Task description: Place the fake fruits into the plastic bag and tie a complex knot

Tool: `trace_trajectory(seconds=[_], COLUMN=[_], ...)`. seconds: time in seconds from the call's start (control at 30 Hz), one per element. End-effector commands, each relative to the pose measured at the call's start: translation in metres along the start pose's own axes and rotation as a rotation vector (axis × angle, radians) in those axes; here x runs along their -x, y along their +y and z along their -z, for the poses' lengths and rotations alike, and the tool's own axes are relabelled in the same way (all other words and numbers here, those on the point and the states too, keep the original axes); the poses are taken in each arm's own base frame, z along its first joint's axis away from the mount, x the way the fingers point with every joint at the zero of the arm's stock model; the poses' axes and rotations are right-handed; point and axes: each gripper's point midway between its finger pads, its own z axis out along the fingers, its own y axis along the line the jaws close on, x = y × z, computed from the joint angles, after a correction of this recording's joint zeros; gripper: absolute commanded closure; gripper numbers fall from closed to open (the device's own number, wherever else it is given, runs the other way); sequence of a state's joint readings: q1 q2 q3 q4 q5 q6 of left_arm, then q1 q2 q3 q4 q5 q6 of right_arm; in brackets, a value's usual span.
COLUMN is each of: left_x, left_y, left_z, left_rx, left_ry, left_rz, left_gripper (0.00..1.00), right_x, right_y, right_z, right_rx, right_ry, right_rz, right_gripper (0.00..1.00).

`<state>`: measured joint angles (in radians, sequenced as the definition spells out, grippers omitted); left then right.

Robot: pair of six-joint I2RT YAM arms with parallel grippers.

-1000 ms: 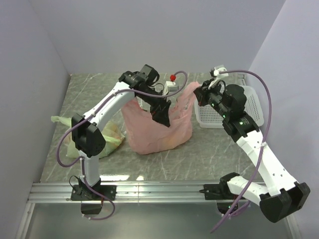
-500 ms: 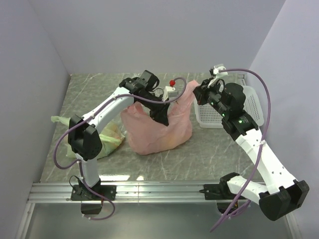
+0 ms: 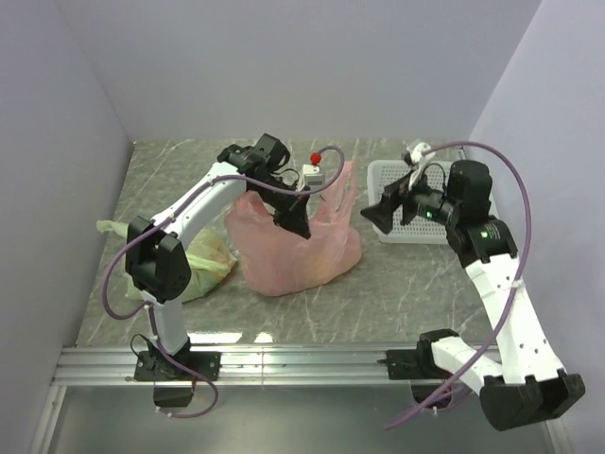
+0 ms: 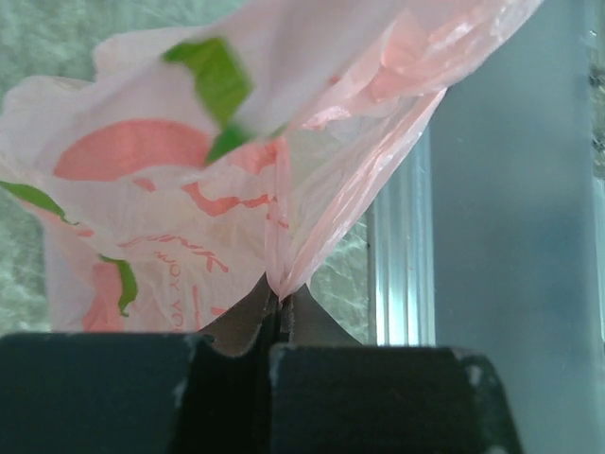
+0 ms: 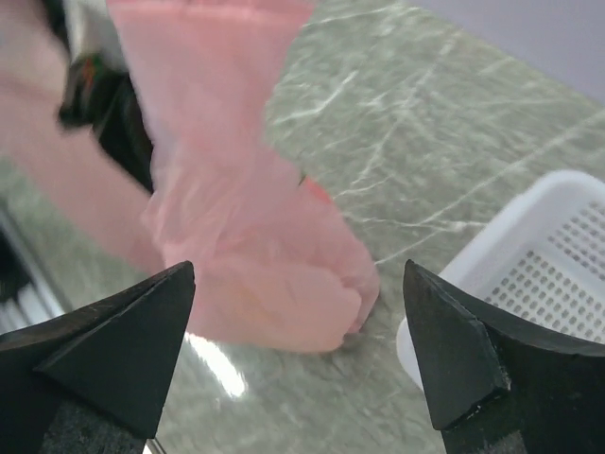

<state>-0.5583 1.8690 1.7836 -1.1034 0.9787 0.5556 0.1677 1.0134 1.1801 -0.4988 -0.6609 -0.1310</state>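
Observation:
The salmon-pink plastic bag stands on the table's middle, its upper part pulled up into a flap. My left gripper is shut on a pinch of the bag's film; in the left wrist view the plastic bag fans out from the closed left gripper. My right gripper hovers open to the right of the bag, touching nothing. In the right wrist view the plastic bag lies beyond the open right gripper. The fake fruits are hidden inside the bag; only a faint yellowish tint shows through. No knot is in view.
A white perforated basket sits at the right rear, just behind the right gripper, with its rim in the right wrist view. A pale green bag lies at the left beside the left arm. Walls close in the table on three sides.
The left gripper shut on the bag's film. The right gripper let go of the bag's right handle, opened wide and drew back to the right toward the basket.

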Motion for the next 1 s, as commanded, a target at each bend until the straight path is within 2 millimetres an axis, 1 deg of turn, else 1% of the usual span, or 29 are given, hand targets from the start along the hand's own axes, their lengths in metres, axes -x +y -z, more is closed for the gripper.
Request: trace_trajectory(seconds=[0.0,0.07,0.1,0.13,0.17,0.2,0.23,0.33,0.37,0.4,0.47,0.5,0.57,0.6,0.7,0.73,0.77,0.8,0.83,0.87,0.9,0.93,0.97], left_x=[0.012,0.01,0.011,0.011,0.012,0.011,0.011,0.011,0.012,0.012,0.013,0.013,0.013,0.013,0.014,0.014,0.013,0.012,0.011,0.01,0.01,0.013,0.013], left_y=[-0.029,-0.034,-0.035,-0.037,-0.039,-0.04,-0.04,-0.039,-0.04,-0.04,-0.038,-0.038,-0.036,-0.035,-0.035,-0.034,-0.034,-0.034,-0.034,-0.034,-0.033,-0.033,-0.033], left_z=[0.008,0.008,0.008,0.008,0.009,0.009,0.008,0.008,0.009,0.008,0.008,0.007,0.006,0.006,0.004,0.004,0.004,0.003,0.003,0.003,0.003,0.003,0.003], left_rx=[-0.092,-0.116,-0.127,-0.138,-0.145,-0.149,-0.154,-0.163,-0.164,-0.166,-0.17,-0.172,-0.173,-0.174,-0.177,-0.177,-0.178,-0.179,-0.179,-0.18,-0.177,-0.174,-0.172], left_ry=[-0.037,-0.036,-0.044,-0.046,-0.048,-0.049,-0.047,-0.04,-0.039,-0.037,-0.035,-0.031,-0.028,-0.029,-0.035,-0.036,-0.034,-0.032,-0.031,-0.03,-0.03,-0.037,-0.038], left_rz=[-0.1,-0.09,-0.1,-0.097,-0.102,-0.112,-0.115,-0.111,-0.112,-0.115,-0.115,-0.115,-0.115,-0.113,-0.111,-0.108,-0.106,-0.111,-0.112,-0.111,-0.11,-0.119,-0.107], left_gripper=[0.98,0.97,0.97,0.97,0.96,0.96,0.96,0.96,0.96,0.96,0.95,0.95,0.94,0.94,0.94,0.94,0.94,0.94,0.94,0.94,0.95,0.95,0.95], right_x=[-0.026,-0.024,-0.034,-0.024,-0.024,-0.029,-0.02,-0.02,-0.024,-0.019,-0.025,-0.024,-0.029,-0.031,-0.037,-0.033,-0.036,-0.032,-0.032,-0.032,-0.032,-0.031,-0.029], right_y=[0.04,0.048,0.049,0.051,0.05,0.049,0.048,0.048,0.05,0.052,0.061,0.065,0.07,0.077,0.082,0.083,0.084,0.085,0.087,0.086,0.087,0.088,0.086], right_z=[0.017,0.013,0.008,0.004,-0.002,-0.008,-0.013,-0.031,-0.041,-0.044,-0.052,-0.054,-0.061,-0.063,-0.072,-0.074,-0.076,-0.078,-0.078,-0.08,-0.081,-0.081,-0.083], right_rx=[0.21,0.282,0.31,0.337,0.353,0.363,0.368,0.412,0.442,0.459,0.523,0.537,0.57,0.596,0.633,0.638,0.644,0.647,0.653,0.652,0.658,0.662,0.656], right_ry=[0.017,-0.036,-0.037,-0.099,-0.116,-0.124,-0.168,-0.171,-0.158,-0.163,-0.145,-0.148,-0.141,-0.142,-0.125,-0.14,-0.131,-0.147,-0.143,-0.14,-0.135,-0.13,-0.126], right_rz=[0.166,0.23,0.224,0.273,0.267,0.269,0.315,0.346,0.348,0.361,0.37,0.383,0.39,0.395,0.356,0.358,0.328,0.337,0.32,0.312,0.3,0.282,0.272], right_gripper=[0.02,0.01,0.01,0.01,0.0,0.0,0.0,0.0,0.0,0.0,0.0,0.0,0.0,0.0,0.0,0.0,0.02,0.04,0.13,0.19,0.29,0.55,0.7])
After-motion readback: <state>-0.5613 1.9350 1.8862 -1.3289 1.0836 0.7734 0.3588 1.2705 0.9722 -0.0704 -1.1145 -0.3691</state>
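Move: The pink plastic bag's loose right-hand handle stands about 9 cm left of the open right gripper, 2 cm ahead and 4 cm below. The left gripper, already pinching the bag, is 17 cm left of the right gripper, 2 cm back and 10 cm lower. The bag's body lies 17 cm left, 2 cm ahead and 25 cm down. The basket sits 16 cm ahead, 24 cm right and 30 cm down. From the left gripper, the handle is 8 cm right, 4 cm ahead and 6 cm up. Swing the open right gripper first a little back and down, then left towards the loose handle, ending about 10 cm left and 7 cm lower, turning the wrist some 40 degrees counter-clockwise. At the end start closing its fingers around the pink film. Keep the left gripper's pinch and ease it back about 2 cm with a slight clockwise turn. ##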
